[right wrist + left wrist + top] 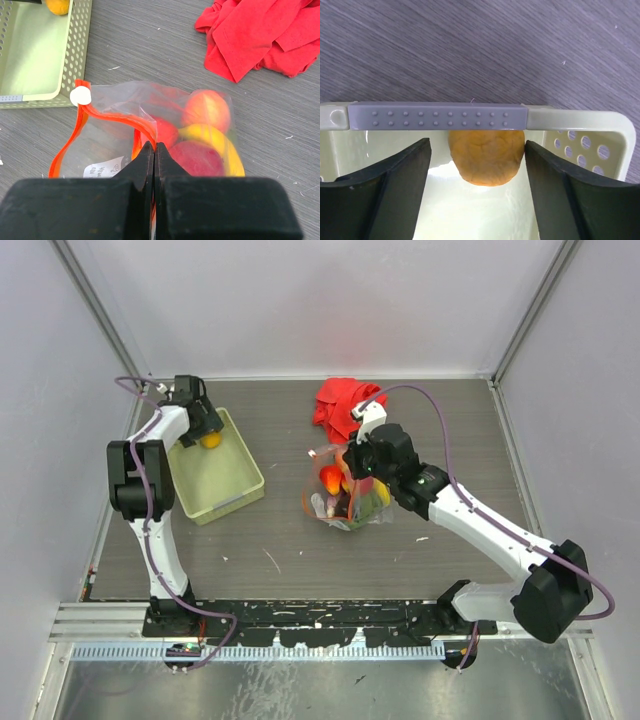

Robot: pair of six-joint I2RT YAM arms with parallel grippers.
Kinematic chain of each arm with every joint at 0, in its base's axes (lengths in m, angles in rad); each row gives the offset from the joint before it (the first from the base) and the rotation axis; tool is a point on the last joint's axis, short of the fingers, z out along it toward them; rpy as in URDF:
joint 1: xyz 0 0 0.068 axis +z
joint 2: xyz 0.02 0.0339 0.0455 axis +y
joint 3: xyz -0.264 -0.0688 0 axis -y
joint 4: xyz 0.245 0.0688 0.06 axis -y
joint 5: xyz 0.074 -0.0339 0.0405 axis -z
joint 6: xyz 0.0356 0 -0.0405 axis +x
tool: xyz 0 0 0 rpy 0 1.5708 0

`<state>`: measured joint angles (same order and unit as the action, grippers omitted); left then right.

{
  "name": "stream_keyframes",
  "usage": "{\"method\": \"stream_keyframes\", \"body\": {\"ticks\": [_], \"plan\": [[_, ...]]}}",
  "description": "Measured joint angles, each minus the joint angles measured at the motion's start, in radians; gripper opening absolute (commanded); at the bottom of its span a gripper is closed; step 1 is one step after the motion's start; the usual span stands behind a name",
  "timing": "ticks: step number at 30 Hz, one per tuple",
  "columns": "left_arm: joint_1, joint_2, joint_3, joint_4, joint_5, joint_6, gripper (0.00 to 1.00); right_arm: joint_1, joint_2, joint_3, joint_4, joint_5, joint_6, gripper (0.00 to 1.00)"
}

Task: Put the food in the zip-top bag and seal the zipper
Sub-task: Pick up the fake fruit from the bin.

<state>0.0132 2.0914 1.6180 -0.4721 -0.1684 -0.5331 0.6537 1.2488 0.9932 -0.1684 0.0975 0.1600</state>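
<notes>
An orange piece of food [486, 157] lies in the far corner of the pale green basket [580, 120], against its rim. My left gripper [476, 145] is open and straddles it: the right finger touches it and the left one stands apart. The clear zip-top bag [110, 145] lies mid-table with a yellow banana [215, 137], a red piece [197, 157] and a peach-coloured piece [207, 107] inside. My right gripper [155, 147] is shut on the bag's red-orange zipper [115, 117] and holds the mouth up. A white slider [80, 96] sits at the strip's far end.
A crumpled red cloth [340, 400] lies at the back, just behind the bag [345, 495]. The basket [215, 475] stands at the left, its near rim close to the bag's mouth. Grey walls close in the table on three sides.
</notes>
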Motion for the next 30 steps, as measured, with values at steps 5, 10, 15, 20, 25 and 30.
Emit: {"method": "stream_keyframes", "body": {"ticks": [5, 10, 15, 20, 25, 30], "plan": [[0.0, 0.004, 0.0, -0.01, 0.005, -0.001, 0.64, 0.0, 0.004, 0.0, 0.003, -0.008, 0.0, 0.0], [0.0, 0.007, 0.0, -0.011, 0.016, -0.003, 0.64, 0.0, 0.004, 0.0, 0.003, -0.013, 0.0, 0.01], [0.0, 0.014, 0.0, -0.011, 0.016, -0.003, 0.71, 0.0, 0.004, 0.0, 0.003, -0.014, 0.0, 0.01], [0.0, 0.036, 0.0, -0.014, 0.016, -0.003, 0.7, 0.0, 0.003, 0.0, 0.003, -0.014, 0.001, 0.0], [0.0, 0.048, 0.0, -0.019, 0.016, -0.001, 0.56, 0.0, 0.004, 0.0, 0.004, -0.014, 0.001, 0.0], [0.0, 0.045, -0.007, -0.014, 0.017, -0.002, 0.51, 0.0, 0.006, 0.0, 0.004, -0.014, 0.001, 0.01]]}}
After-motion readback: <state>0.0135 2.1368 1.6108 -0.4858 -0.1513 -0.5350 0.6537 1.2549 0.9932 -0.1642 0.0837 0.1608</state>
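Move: The orange fruit lies almost straight under the left hand, about 1 cm back and 3 cm down, between the open fingers at the bin's far end. The bin's grey far handle is some 2 cm ahead and 3 cm left of the hand, at its height; the bin's middle lies about 10 cm back, 3 cm right and 4 cm down. From the right hand, at the bag, the fruit lies roughly 40 cm left, 17 cm ahead and 18 cm down. The orange fruit gets pinched between the left fingers: they narrow at first while the hand barely shifts, spread slightly again as it sinks about 2.5 cm into the bin, just inside the far rim, then close on the fruit's two sides as the hand comes to rest low around it. ##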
